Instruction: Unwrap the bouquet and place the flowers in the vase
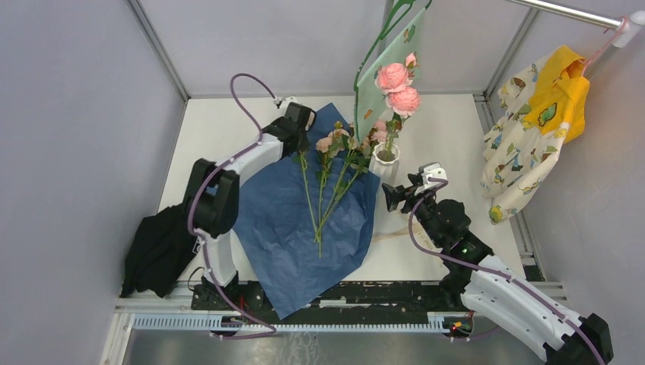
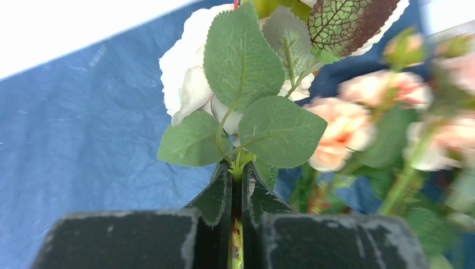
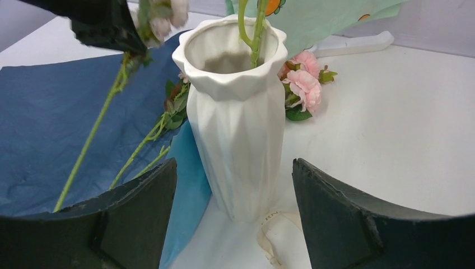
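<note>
The bouquet's blue paper (image 1: pixel 289 228) lies spread flat, navy side up, with several long-stemmed flowers (image 1: pixel 328 179) loose on it. At the paper's far edge my left gripper (image 1: pixel 300 128) is shut on the green stem (image 2: pixel 236 168) of a cream rose (image 2: pixel 182 78), just below its leaves. That stem (image 3: pixel 95 131) slants down to the paper. The white ribbed vase (image 1: pixel 384 162) (image 3: pixel 235 112) stands right of the paper and holds two pink roses (image 1: pixel 399 87). My right gripper (image 3: pixel 232 163) stands open, its fingers (image 3: pixel 143 196) pointing at the vase, not touching it.
A green patterned cloth on a hanger (image 1: pixel 395 46) hangs behind the vase. A yellow and cream garment (image 1: pixel 536 129) hangs at the right. A black cloth (image 1: pixel 160 247) lies at the left edge. Cream ribbon (image 3: pixel 274 230) curls on the table by the vase's foot.
</note>
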Controlling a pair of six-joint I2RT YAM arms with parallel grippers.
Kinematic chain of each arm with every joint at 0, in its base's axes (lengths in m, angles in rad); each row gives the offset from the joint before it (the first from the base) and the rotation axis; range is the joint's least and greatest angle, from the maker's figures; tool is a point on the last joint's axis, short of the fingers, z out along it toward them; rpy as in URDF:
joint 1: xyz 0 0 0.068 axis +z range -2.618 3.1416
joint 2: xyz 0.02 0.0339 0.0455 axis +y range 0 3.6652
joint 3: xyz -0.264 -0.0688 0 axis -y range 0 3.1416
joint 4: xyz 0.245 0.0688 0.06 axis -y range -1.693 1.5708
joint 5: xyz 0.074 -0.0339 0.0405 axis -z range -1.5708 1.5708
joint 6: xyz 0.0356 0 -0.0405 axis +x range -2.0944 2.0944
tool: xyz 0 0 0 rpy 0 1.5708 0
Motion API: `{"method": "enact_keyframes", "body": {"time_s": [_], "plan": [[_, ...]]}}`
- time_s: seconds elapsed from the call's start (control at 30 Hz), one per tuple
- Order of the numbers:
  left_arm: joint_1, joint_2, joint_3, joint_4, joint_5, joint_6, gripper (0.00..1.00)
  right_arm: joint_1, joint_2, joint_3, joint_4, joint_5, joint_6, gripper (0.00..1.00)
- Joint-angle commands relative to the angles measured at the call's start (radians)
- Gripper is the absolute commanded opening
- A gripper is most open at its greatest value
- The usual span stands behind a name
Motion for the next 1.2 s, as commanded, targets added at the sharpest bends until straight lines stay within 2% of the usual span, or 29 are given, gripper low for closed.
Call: {"method": "enact_keyframes", "body": {"time_s": [0.0,0.27,0.37,0.53,0.63,1.0,1.17], "plan": [[0.002,-0.277,-0.018,0.053,-0.048,0.041,0.02,-0.002,-0.033,-0.007,0.060,-0.003,0.015,0.81],[0.000,-0.623,-0.079,0.163,-0.002,0.088,0.02,-0.002,-0.095,-0.020,0.052,0.014,0.017,0.81],[-0.001,-0.704,-0.089,0.215,0.057,0.111,0.02,-0.001,-0.127,-0.027,0.044,0.018,0.020,0.81],[-0.011,-0.812,-0.156,0.402,0.182,0.113,0.03,-0.002,-0.205,-0.048,0.042,0.026,0.031,0.81],[-0.035,-0.814,-0.136,0.485,0.256,0.129,0.03,-0.003,-0.253,-0.051,0.026,0.038,0.037,0.81],[-0.262,-0.623,0.026,0.779,0.424,0.404,0.02,-0.002,-0.374,-0.041,-0.063,0.077,0.043,0.82],[-0.273,-0.525,0.095,0.884,0.534,0.382,0.02,-0.002,-0.407,-0.041,-0.082,0.100,0.036,0.83]]}}
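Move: The rose pinched by the left hand is bound for the white vase, whose middle stands about 20 cm to that hand's right, 12 cm back and a few cm higher. The loose roses' blooms lie some 8 cm to the hand's right, 4 cm ahead and 5 cm below; another pink bloom lies about 19 cm right and 4 cm ahead, also 5 cm below. From the open right hand the vase is roughly 9 cm ahead, 4 cm left and 9 cm below. The rose, still pinched just under its leaves, is swept high off the blue paper: the left hand rises fast by about 44 cm while drawing back, then swings right to the vase's side, about 14 cm each way. Its fingers tip up from steeply down to somewhat above level and turn right, bringing the stem upright. The right hand, open and empty, eases up, right and back from the vase, tilting up slightly. ##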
